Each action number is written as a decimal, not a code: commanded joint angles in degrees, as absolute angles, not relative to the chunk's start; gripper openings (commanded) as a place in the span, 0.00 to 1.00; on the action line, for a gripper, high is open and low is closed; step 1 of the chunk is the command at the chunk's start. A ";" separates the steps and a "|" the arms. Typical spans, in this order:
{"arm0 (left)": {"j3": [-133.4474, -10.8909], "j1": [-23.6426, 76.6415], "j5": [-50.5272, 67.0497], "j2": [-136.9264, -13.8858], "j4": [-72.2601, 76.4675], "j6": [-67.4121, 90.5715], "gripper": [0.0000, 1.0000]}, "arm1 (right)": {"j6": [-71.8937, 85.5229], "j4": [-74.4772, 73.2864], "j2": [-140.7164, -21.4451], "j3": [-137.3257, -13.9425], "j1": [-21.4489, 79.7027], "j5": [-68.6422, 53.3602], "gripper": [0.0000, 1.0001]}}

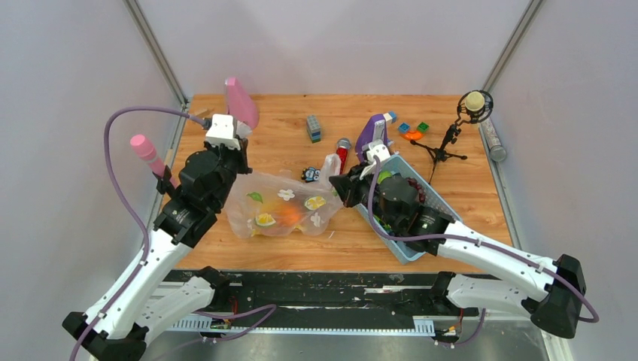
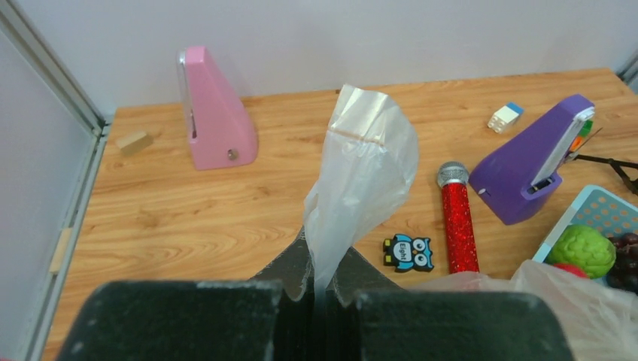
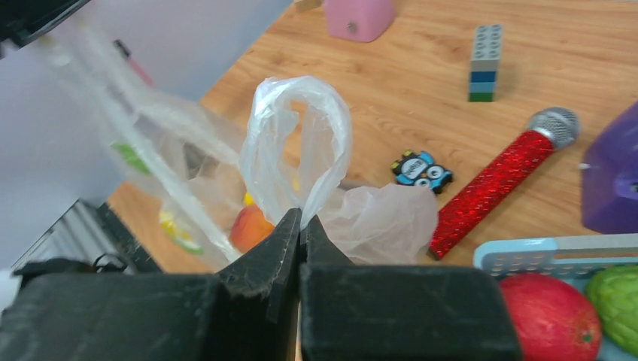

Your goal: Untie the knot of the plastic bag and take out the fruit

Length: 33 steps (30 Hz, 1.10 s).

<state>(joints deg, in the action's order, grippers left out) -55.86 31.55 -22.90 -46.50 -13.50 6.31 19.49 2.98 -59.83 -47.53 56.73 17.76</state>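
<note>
The plastic bag [image 1: 282, 210] hangs between my two arms, see-through with flower prints. Through the film the fruit shows as an orange piece [image 1: 290, 216] and a peach-coloured round one [image 3: 252, 226]. My left gripper [image 2: 325, 282] is shut on a strip of the bag's film [image 2: 365, 165], which stands up from the jaws; seen from above, this gripper [image 1: 243, 168] is at the bag's left end. My right gripper [image 3: 302, 218] is shut on a looped handle [image 3: 301, 135] at the bag's right end, where it [image 1: 336, 188] shows from above. The knot is not visible in any view.
A blue tray [image 1: 402, 252] with a green fruit, a red fruit and grapes sits under my right arm. Behind the bag are an owl tag [image 1: 310, 174], a red microphone [image 1: 342, 154], a purple metronome [image 1: 372, 134], a pink metronome [image 1: 242, 101], a toy brick [image 1: 314, 128] and a small tripod [image 1: 451, 139].
</note>
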 commanded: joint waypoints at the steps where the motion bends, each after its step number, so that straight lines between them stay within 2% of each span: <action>1: -58.68 31.11 -19.38 -47.75 -6.49 6.85 0.00 | 20.21 1.90 -56.65 -48.49 59.45 7.70 0.02; 4: -61.51 31.11 -16.48 -49.47 -5.63 5.64 0.00 | 17.50 -2.68 -57.27 -51.89 62.34 3.98 0.04; 7: -64.70 31.11 -13.25 -50.92 -5.45 4.72 0.00 | 16.07 -6.10 -58.78 -56.81 65.33 4.27 0.12; 15: -69.94 30.92 -2.01 -54.13 -4.09 1.24 0.00 | 13.99 -8.20 -55.83 -62.14 68.03 9.61 0.51; 23: -70.31 30.84 7.44 -55.97 -4.66 0.44 0.00 | 8.77 -11.48 -51.32 -65.58 67.77 18.42 0.79; 28: -70.30 30.82 9.09 -56.39 -4.56 0.88 0.00 | 9.26 -20.39 -56.79 -72.78 64.49 19.84 0.86; 33: -70.32 30.79 8.96 -56.27 -4.93 0.98 0.00 | 13.77 -25.29 -63.21 -77.51 57.16 7.04 0.87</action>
<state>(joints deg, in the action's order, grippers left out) -68.18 31.05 7.51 -56.80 -7.42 1.93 10.61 -18.76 -59.18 -74.52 61.52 15.51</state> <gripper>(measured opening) 0.010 0.870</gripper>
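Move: The fruit in the plastic bag, slung between both grippers, lies about 5 cm back, 11 cm right and 27 cm below the left hand. From the right hand it is 12 cm left, 2 cm ahead and 19 cm down. From the right hand, on the table some 25 cm below, the owl block is 20 cm ahead and 5 cm left, the red microphone 21 cm ahead and 3 cm right, and the fruit basket's middle 6 cm ahead and 23 cm right. The bag's handle comes free of the right fingers, which open wide as that hand draws back about 9 cm and some 5 cm left, then climbs roughly 14 cm, easing right and forward again. The left fingers keep their pinch on the other end, carrying it about 10 cm right and 7 cm up while turning 30 degrees clockwise. ##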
